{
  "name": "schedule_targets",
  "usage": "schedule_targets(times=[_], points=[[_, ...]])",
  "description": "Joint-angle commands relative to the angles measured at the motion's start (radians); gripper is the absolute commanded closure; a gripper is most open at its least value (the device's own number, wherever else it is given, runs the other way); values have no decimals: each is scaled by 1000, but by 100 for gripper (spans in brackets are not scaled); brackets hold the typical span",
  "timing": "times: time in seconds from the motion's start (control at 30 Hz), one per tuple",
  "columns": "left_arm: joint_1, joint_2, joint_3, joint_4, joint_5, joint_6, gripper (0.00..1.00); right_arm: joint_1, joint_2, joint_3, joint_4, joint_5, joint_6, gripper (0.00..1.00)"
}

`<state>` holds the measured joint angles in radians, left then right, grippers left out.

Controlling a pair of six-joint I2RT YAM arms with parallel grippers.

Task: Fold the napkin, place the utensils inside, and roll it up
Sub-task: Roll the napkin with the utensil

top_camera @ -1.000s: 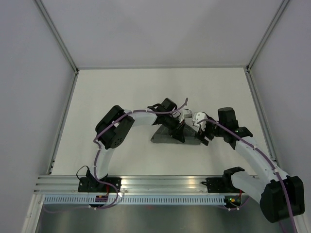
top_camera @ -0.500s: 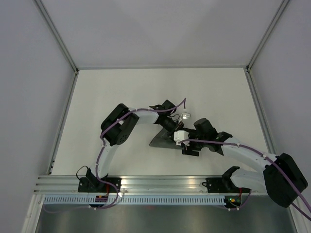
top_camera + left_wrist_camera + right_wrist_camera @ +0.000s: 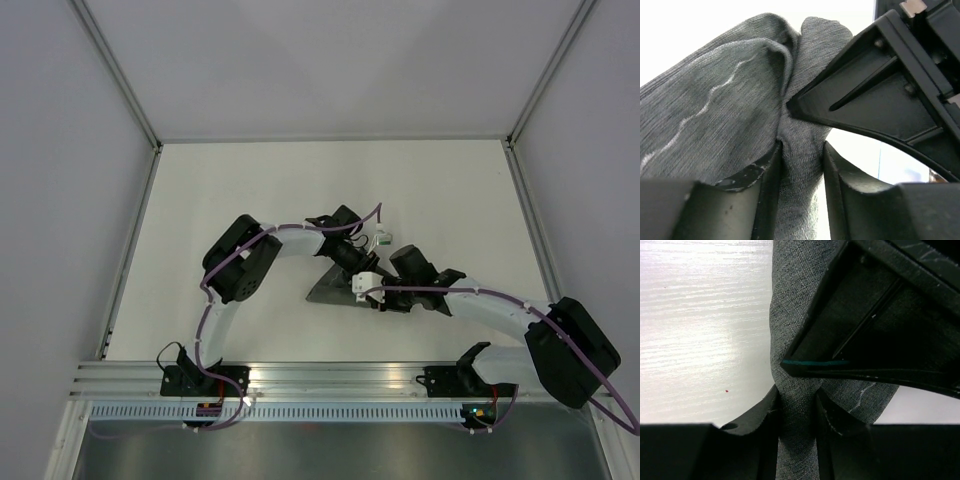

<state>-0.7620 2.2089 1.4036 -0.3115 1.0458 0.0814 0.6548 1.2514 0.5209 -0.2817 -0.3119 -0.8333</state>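
Note:
The dark grey napkin (image 3: 320, 288) lies bunched and rolled in the middle of the table, its pale stitched line showing in the left wrist view (image 3: 715, 100). My left gripper (image 3: 360, 270) comes at it from behind and is opening around a twisted neck of the cloth (image 3: 802, 160). My right gripper (image 3: 374, 297) meets it from the right, shut on the same narrow part of the napkin (image 3: 796, 405). Each wrist view shows the other gripper's black fingers (image 3: 875, 100) (image 3: 880, 315) close by, touching the cloth. The utensils are hidden.
The white tabletop (image 3: 250, 190) is fenced by grey walls on the left, back and right, with an aluminium rail (image 3: 330, 375) along the near edge. Both arms crowd over the napkin, their cables (image 3: 440, 292) looping close together.
My right arm has swung left and down onto the napkin, its jaws going from wide open to shut on the cloth. The left arm has shifted slightly, its jaws a little wider.

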Motion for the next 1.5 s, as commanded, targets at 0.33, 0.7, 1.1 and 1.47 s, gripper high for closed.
schedule_targets(times=[0.33, 0.7, 1.1, 1.47], points=[[118, -333, -145, 158, -397, -71, 44, -70, 167, 158, -211, -131, -59, 80], [135, -695, -509, 492, -792, -210, 40, -241, 569, 480, -597, -337, -243, 81], [-233, -801, -720, 634, -1299, -6, 36, -311, 907, 800, -835, -401, -308, 81], [-485, -523, -603, 635, -1469, 294, 34, -330, 962, 843, -840, -375, -283, 81]])
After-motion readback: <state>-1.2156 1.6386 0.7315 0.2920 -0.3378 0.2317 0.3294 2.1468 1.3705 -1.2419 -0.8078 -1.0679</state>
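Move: The rolled part of the napkin is still between both grippers' fingers; its middle lies about 5 cm to the left of the left hand, 1 cm back and 1 cm lower. The napkin's flat tail is some 8 cm left of the left hand and 3 cm farther out, 2 cm lower. The right gripper's tips are about 2 cm back and 2 cm right of the left hand. From the right hand, the roll's middle is roughly 5 cm left, level fore and aft, 1 cm lower. Keep the right gripper pinched on the roll and turn it about 55 degrees, top going forward, while easing it some 2 cm forward along the table. Meanwhile open the left fingers, let go, and swing the left gripper about 10 cm forward, left and up, then back down to the roll's near side, open and re-aimed forward, right and down. ##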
